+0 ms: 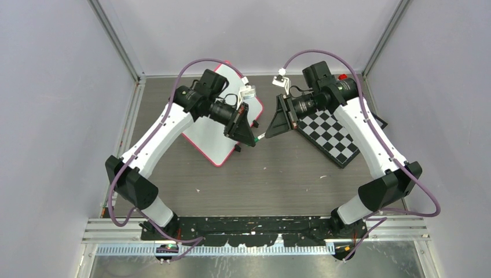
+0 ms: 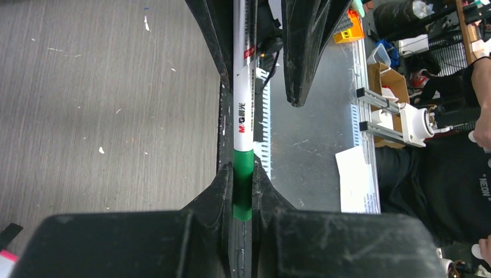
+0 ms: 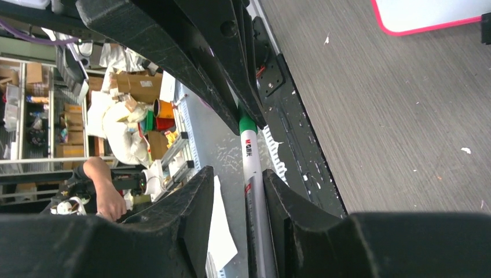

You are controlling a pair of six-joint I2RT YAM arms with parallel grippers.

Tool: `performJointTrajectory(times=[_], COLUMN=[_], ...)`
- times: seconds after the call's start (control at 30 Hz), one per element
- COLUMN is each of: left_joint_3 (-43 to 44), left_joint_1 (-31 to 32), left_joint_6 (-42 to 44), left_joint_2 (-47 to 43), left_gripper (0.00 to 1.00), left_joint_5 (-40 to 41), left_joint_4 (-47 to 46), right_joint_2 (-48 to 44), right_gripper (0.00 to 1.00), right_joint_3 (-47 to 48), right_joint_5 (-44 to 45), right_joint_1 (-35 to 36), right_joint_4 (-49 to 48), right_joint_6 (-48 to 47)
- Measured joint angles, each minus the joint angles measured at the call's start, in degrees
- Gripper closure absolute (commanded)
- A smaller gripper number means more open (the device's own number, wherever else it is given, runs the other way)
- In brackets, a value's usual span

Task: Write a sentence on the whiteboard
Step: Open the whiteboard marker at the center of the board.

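Note:
The whiteboard (image 1: 209, 141), white with a pink-red rim, lies left of centre under my left arm; its corner shows in the right wrist view (image 3: 428, 14). No handwriting shows on its visible parts. My left gripper (image 1: 253, 141) is shut on the green end of a white marker (image 2: 243, 191) and holds it above the table. My right gripper (image 1: 270, 131) faces it. Its jaws are open around the marker's barrel (image 3: 250, 165), which lies near one finger (image 3: 284, 200) with a gap to the other. In the wrist views the left gripper (image 2: 243, 172) and right gripper (image 3: 237, 188) show the same.
A black-and-white checkered board (image 1: 334, 136) lies on the right under my right arm. Grey walls and metal posts close in the table. A person (image 2: 457, 139) sits beyond the near edge.

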State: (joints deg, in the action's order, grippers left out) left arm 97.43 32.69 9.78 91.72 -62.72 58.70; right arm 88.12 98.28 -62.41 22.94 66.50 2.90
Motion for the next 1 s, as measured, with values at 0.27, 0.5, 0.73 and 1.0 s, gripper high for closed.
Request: performJointTrajectory(times=[0.27, 0.5, 0.73, 1.0], left_joint_3=[1.73, 3.08, 2.91, -7.41], left_joint_1=[1.09, 1.55, 1.46, -1.60], left_joint_6=[2.47, 4.61, 3.39, -5.42], left_joint_2=[0.55, 1.05, 0.90, -5.84], left_gripper=[1.00, 0.94, 0.52, 0.51], left_joint_5=[-1.40, -2.29, -1.68, -0.24], left_joint_4=[2.60, 6.45, 5.09, -8.92], right_joint_2=[0.66, 0.96, 1.09, -0.46], right_gripper=[0.62, 0.97, 1.00, 1.00], right_joint_3=[1.81, 1.81, 2.45, -1.31], right_joint_5=[-0.11, 0.28, 1.11, 1.68], right_joint_1=[1.86, 2.73, 2.69, -0.79], right_joint_4=[3.82, 5.29, 5.09, -6.64], right_joint_6=[-2.78, -3.89, -2.78, 8.09])
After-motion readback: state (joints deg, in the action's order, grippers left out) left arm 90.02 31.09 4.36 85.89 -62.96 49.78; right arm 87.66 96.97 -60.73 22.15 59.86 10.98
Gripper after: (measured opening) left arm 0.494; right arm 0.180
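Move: The marker's capped green end is already pinched in the left gripper, its middle about 5 cm to that hand's right, 1 cm ahead and 1 cm higher. The marker's white body sits between the right gripper's half-open fingers, its middle roughly 1 cm left, level fore and aft, 1 cm below. From the left hand the whiteboard lies some 25 cm ahead, 17 cm left; from the right hand the chessboard is about 18 cm ahead, 34 cm right, both roughly 30 cm down. Hand the marker over in the air: ease both grippers back together about 2 cm, shutting the right fingers on the white body on the way, and only then open the left fingers to about half to let go of the green cap. Bring both forward again, the right by about 3.5 cm while turning some 10 degrees clockwise, the left by about 2 cm. ##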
